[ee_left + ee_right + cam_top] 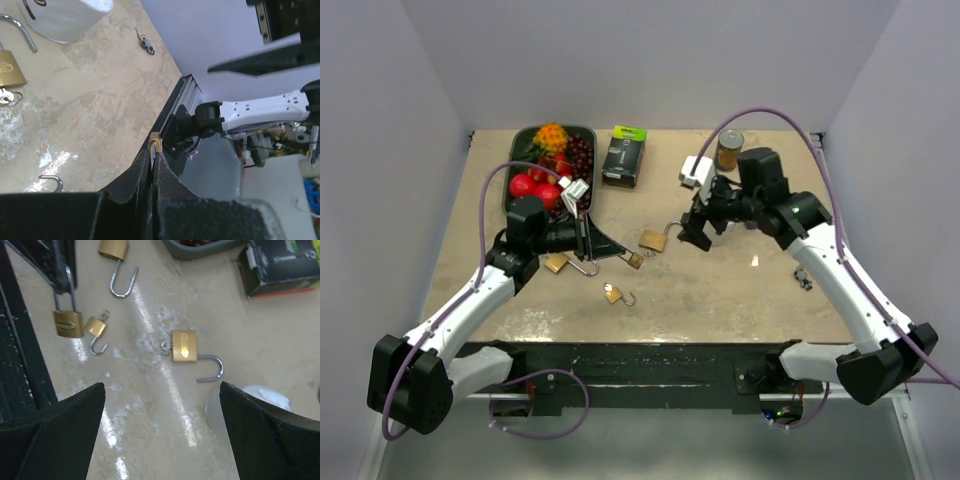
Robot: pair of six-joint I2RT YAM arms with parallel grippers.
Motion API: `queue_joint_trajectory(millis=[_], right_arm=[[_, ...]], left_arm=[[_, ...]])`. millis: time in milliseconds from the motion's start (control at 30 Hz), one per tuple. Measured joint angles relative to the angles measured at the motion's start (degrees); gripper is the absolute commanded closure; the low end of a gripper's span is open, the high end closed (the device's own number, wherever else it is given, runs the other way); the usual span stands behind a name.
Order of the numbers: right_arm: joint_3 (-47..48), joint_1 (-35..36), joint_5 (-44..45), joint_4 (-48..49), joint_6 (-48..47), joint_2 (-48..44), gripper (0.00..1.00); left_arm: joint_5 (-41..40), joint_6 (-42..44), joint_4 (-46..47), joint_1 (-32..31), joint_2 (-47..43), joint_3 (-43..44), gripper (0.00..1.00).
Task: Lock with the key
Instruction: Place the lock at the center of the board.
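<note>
A small brass padlock (pixel 68 323) hangs by its shackle from my left gripper (pixel 620 255), which is shut on it; its brass edge (pixel 155 144) shows at the fingertips. A larger brass padlock (pixel 184 346) lies on the table with its shackle open and a small key (pixel 165 346) at its base; it also shows in the top view (pixel 653 240) and at the left wrist view's edge (pixel 10 70). My right gripper (pixel 162 385) hovers just right of this padlock, jaws wide open and empty, seen from above (pixel 695 235).
Two more open padlocks lie on the table, one small (pixel 613 293) and one larger (pixel 557 263). A fruit tray (pixel 595 150), a black box (pixel 625 155) and a can (pixel 728 150) stand at the back. A white round object (pixel 250 400) sits beside the keyed padlock. A small metal item (pixel 803 282) lies at the right.
</note>
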Motion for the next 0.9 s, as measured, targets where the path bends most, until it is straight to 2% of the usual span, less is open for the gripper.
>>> queue_joint_trajectory(millis=[267,433,567,600,667,700,800,833,900], right_arm=[[-0.3,16.0,5.9,6.5,6.6,7.7,0.07],[-0.1,21.9,7.7,7.7,7.6,11.5,0.14],[0.8,24.2,9.4,7.7,7.4,13.2,0.28],[1.0,24.6,10.0,7.8,7.3,13.4,0.36],[1.2,25.2,10.5,8.1,6.9,13.5,0.43],[1.2,25.4,11.2,8.1,6.8,13.5,0.51],[1.3,25.7,12.3,8.1,6.2,13.5,0.64],[1.3,25.7,12.4,8.1,6.2,13.5,0.72],[1.3,25.8,12.9,8.3,6.0,13.5,0.82]], left_arm=[[-4.7,-9.3,-0.9,0.0,1.0,0.0,1.00],[-6.4,-11.3,-3.8,0.0,1.4,1.0,1.00],[-6.3,-12.4,-4.7,0.0,1.9,2.0,1.00],[-6.3,-12.6,-4.7,0.0,1.9,2.0,1.00],[-6.1,-13.3,-4.6,0.0,1.9,2.0,1.00],[-6.0,-13.7,-4.6,0.0,1.9,2.0,1.00],[-5.8,-14.5,-4.3,0.0,1.9,2.0,1.00],[-6.0,-14.6,-4.1,0.0,1.9,2.0,1.00],[-6.3,-15.0,-3.7,0.1,1.7,1.9,1.00]])
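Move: The padlock I hold by its shackle in my left fingers has its body about 4 cm to the right of that hand and 1 cm lower. From my open right hand, that body is about 13 cm to the left, 5 cm back and 6 cm down. On the table some 25 cm below my right hand are the large open padlock, 11 cm ahead and 9 cm left, and the small open padlock, 4 cm back and 19 cm left. I swing my right hand about 13 cm left, 5 cm back and 6 cm down to the held padlock, turning it some 12 degrees counter-clockwise. Slowing there, I close its wide-open fingers to about a third and pinch the brass body. My left hand keeps its grip on the shackle, easing under 2 cm forward and rolling roughly 15–20 degrees. ##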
